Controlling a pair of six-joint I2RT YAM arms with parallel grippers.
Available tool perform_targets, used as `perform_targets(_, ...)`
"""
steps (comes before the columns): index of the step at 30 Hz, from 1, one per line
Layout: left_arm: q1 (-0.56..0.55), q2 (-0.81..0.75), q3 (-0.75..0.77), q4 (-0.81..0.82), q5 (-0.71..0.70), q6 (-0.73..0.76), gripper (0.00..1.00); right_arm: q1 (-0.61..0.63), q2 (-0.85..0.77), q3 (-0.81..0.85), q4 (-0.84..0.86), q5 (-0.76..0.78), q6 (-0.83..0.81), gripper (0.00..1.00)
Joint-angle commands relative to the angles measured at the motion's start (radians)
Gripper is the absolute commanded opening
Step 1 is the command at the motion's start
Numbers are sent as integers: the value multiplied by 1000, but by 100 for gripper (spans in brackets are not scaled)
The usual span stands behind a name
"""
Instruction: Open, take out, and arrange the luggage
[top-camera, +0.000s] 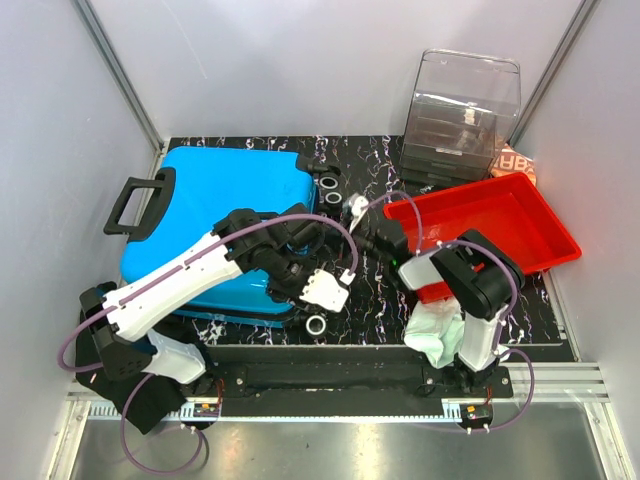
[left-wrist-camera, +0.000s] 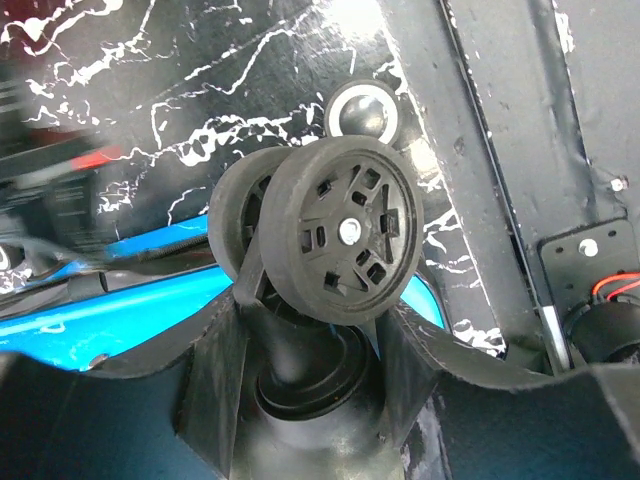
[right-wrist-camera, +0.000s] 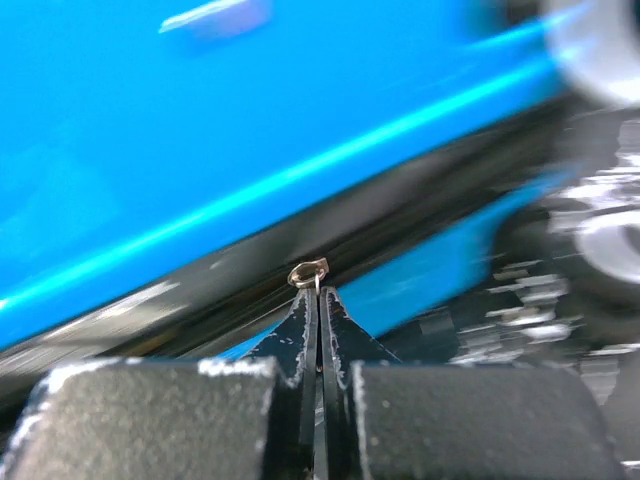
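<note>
The bright blue luggage (top-camera: 215, 200) lies flat on the left of the black marbled mat, its black handle (top-camera: 140, 205) pointing left. My left gripper (top-camera: 298, 285) reaches over its near right corner. In the left wrist view its fingers (left-wrist-camera: 215, 350) clamp the black caster mount under a twin wheel (left-wrist-camera: 345, 230), and the blue shell (left-wrist-camera: 100, 320) shows to the left. My right gripper (top-camera: 350, 243) is at the case's right side. In the right wrist view it (right-wrist-camera: 318, 290) is shut on the metal zipper pull (right-wrist-camera: 308, 272) at the dark seam of the luggage (right-wrist-camera: 200, 130).
A red tray (top-camera: 520, 215) sits at the right, behind the right arm. A clear plastic drawer box (top-camera: 462, 115) stands at the back right. A white-green bundle (top-camera: 435, 335) lies by the right arm's base. Grey walls close in on both sides.
</note>
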Motion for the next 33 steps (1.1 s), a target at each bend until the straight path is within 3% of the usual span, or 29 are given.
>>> perform_targets(1, -29, -91, 12, -192, 116, 100, 0, -151, 58, 216, -18, 148, 14, 0)
perform_targets(9, -30, -122, -27, -178, 123, 106, 0, -249, 133, 378, -81, 41, -35, 0)
perform_targets(15, -32, -157, -67, -189, 115, 114, 0, -361, 237, 481, 12, -71, 92, 0)
perform_targets(23, -41, -168, -81, -186, 86, 140, 0, -386, 351, 705, -41, -349, 103, 0)
perform_targets(33, -47, -186, -101, -181, 89, 164, 0, -386, 458, 949, -243, -345, 118, 0)
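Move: The suitcase's zipper pull is already pinched in the right fingertips, midway along the suitcase's right-hand seam. The seam's far right corner lies about 16 cm ahead of that hand and 3 cm left, with the far wheels some 11 cm ahead, level sideways; the red bin's middle is roughly 38 cm right, level fore and aft, and 8 cm lower. The left hand already grips the near wheel mount; from it the pull is about 18 cm ahead, 8 cm right and 8 cm lower. Still pinched, the zipper pull is drawn forward along the suitcase's side seam by the right hand, about 17 cm at a nearly level height: quickly at first and bearing right some 5 cm, then slower and curving back left to the far corner. The right wrist yaws some 10 degrees clockwise, then about 20 back counter-clockwise. The left hand keeps its grip on the near wheel mount, easing a couple of centimetres left and back. ##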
